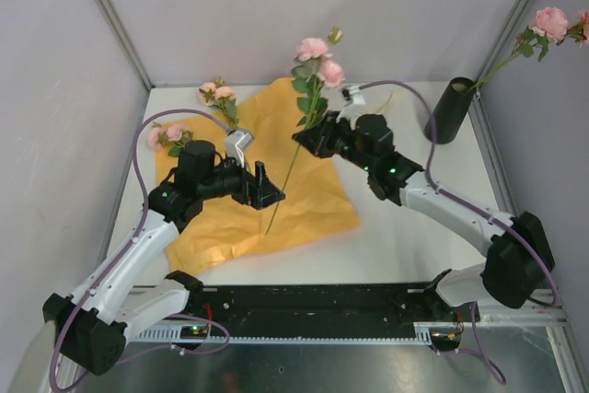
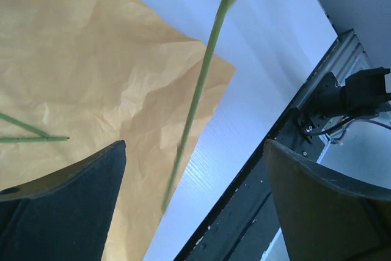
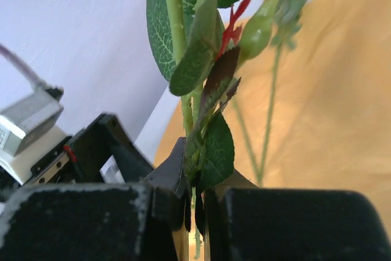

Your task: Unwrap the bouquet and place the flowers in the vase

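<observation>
The bouquet is undone: its orange-yellow paper (image 1: 313, 204) lies flat on the table. My right gripper (image 1: 308, 138) is shut on the stem of one of the flowers (image 1: 313, 48) and holds it upright, pink blooms on top. In the right wrist view the stem and leaves (image 3: 186, 120) are pinched between the fingers of that gripper (image 3: 198, 178). My left gripper (image 1: 269, 186) stands open beside the lower stem. That stem (image 2: 201, 84) passes untouched between its fingers (image 2: 195, 151). The black vase (image 1: 451, 109) stands at the back right with one flower (image 1: 550, 21) in it.
Two more pink flowers (image 1: 219, 93) (image 1: 171, 133) lie on the paper's far left; their stem ends (image 2: 30, 134) show in the left wrist view. A black rail (image 1: 313, 306) runs along the near table edge. Enclosure walls stand on three sides.
</observation>
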Available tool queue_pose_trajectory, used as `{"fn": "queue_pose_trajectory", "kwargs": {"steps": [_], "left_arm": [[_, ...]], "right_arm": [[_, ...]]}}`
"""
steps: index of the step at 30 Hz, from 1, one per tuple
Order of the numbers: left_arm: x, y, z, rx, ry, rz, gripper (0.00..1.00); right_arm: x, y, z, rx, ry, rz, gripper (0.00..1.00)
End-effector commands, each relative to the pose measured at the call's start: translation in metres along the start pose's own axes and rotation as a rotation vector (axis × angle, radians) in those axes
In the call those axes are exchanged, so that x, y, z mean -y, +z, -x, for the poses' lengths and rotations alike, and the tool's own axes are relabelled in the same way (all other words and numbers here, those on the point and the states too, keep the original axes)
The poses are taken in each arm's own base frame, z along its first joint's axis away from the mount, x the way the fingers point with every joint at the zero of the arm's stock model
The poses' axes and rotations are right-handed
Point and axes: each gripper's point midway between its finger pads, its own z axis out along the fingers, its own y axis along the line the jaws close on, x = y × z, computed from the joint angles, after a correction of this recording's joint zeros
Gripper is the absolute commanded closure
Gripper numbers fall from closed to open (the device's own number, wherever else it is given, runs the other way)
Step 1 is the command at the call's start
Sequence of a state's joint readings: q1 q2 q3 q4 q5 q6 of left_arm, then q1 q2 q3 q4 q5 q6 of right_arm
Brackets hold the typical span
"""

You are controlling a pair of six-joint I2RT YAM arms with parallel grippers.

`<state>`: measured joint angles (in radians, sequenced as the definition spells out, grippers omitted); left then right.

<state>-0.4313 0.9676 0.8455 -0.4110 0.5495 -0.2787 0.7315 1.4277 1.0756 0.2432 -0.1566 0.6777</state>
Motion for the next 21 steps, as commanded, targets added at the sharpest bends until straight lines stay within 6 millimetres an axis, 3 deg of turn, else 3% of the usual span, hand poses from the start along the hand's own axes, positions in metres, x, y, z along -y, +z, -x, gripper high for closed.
{"fn": "queue_pose_trajectory", "kwargs": {"steps": [1,6,12,21], "left_arm": [[-0.002,-0.011,0.010,0.054,0.055,0.055,0.01],[-0.021,-0.021,0.017,0.096,0.078,0.185,0.00],[-0.043,-0.041,0.029,0.173,0.094,0.355,0.00],[-0.068,-0.083,0.046,0.331,0.099,0.588,0.00]], "right_arm": [[-0.009,-0.047,0.105,0.290,-0.236,-0.042,1.00],[0.019,-0.113,0.193,0.507,-0.499,-0.267,1.00],[0.034,-0.198,0.284,0.737,-0.826,-0.528,1.00],[0.067,-0.285,0.371,0.891,-0.959,-0.825,1.00]]}}
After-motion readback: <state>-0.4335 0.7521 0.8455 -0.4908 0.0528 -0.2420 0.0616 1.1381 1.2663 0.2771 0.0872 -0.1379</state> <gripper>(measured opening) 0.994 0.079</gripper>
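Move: The black vase the right hand is taking its rose to stands roughly 43 cm to its right, 22 cm ahead, its middle some 18 cm below. The white ribbon lies about 20 cm right, 25 cm ahead and the wrapping paper 13 cm left, 9 cm ahead, both nearly 30 cm down. From the empty left hand, the near loose rose is about 17 cm ahead, 18 cm left; the far rose 26 cm ahead, 11 cm left, both 21 cm below. Sweeping fast to the right, about 35 cm, and climbing some 20 cm with a smaller reach forward, the right hand keeps its pinch on the rose stem and carries it towards the vase, its fingers swinging from forward-left to straight ahead and slightly up. The left hand, already open, eases about 8 cm left towards the remaining roses, turning counter-clockwise. ##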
